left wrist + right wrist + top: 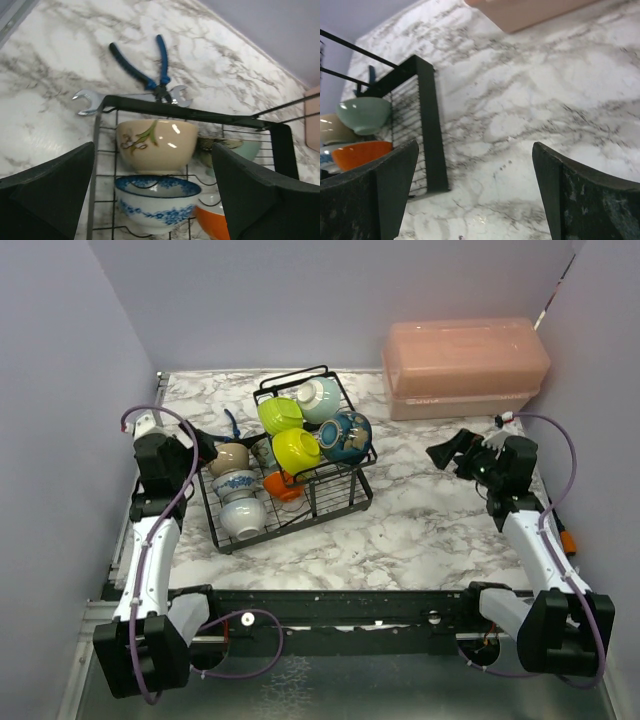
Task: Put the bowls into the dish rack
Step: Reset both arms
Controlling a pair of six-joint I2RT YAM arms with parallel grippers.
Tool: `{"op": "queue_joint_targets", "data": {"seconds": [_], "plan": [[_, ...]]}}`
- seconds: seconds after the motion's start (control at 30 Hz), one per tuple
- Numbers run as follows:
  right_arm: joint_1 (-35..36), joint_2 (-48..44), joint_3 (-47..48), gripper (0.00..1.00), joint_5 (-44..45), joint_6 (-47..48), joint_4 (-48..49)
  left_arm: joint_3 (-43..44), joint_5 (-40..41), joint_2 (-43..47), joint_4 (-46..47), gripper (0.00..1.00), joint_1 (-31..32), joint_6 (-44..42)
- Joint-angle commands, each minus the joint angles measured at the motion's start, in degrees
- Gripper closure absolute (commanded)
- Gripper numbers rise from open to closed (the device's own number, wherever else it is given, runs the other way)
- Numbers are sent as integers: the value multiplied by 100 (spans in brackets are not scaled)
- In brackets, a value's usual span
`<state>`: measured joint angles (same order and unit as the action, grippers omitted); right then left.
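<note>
The black wire dish rack (pixel 300 526) stands left of the table's centre with several bowls in it. On its upper shelf lie two yellow-green bowls (pixel 281 415), a pale teal bowl (pixel 320 398) and a dark blue-patterned bowl (pixel 347 436). In the lower slots stand a beige-patterned bowl (pixel 156 145), a blue-and-white bowl (pixel 157 202), a white bowl (pixel 243 517) and a small orange bowl (pixel 212 220). My left gripper (pixel 205 445) hangs open just left of the rack, facing the beige bowl and holding nothing. My right gripper (pixel 445 453) is open over bare marble, right of the rack.
A pink translucent lidded box (pixel 465 368) sits at the back right. Blue-handled pliers (pixel 142 67) and a steel wrench (pixel 85 100) lie on the marble behind the rack's left end. Purple walls close in both sides.
</note>
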<state>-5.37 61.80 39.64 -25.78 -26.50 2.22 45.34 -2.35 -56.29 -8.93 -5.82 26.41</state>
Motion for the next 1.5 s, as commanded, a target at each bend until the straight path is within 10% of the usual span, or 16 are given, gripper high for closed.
{"op": "queue_joint_targets", "data": {"seconds": [0.0,0.63,0.97,1.33,1.47], "plan": [[-15,-422,-846,0,727,674,841,-720,282,292,619,1,-615,612],[-17,-407,-2298,0,2907,1267,2879,-3284,3583,388,3377,1,-964,889],[-13,133,-3011,0,3178,1445,4876,-3899,4738,-132,5152,1,221,3],[-12,974,-3639,0,2932,1955,7141,-4318,4195,-2155,8912,1,1276,-2310],[-14,1170,-3640,0,2751,2104,7314,-4236,3836,-2126,8724,1,1298,-2456]]}}
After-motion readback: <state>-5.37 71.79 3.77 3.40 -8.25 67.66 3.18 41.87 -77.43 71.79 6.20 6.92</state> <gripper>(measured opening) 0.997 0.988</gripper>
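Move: The loaded dish rack's middle is about 23 cm to my left hand's right, 2 cm ahead and 12 cm below. Nearest to that hand is the beige flowered bowl, some 10 cm ahead, 3 cm right and 18 cm lower. The blue-white bowl is 4 cm ahead and 4 cm right of the hand, the pliers 19 cm ahead. My right hand has the rack 43 cm to its left, 2 cm ahead, and the pink box 28 cm ahead, 2 cm right. Both my hands sink empty and wide open to rest. My left swings out about 13 cm left, down and back, turning counter-clockwise, then comes in some 6 cm right and slightly forward towards the rack's left rail, rolling left side up and easing its turn back. My right goes about 10 cm right and 8 down, turns some 25 degrees clockwise and tips its fingers up. ##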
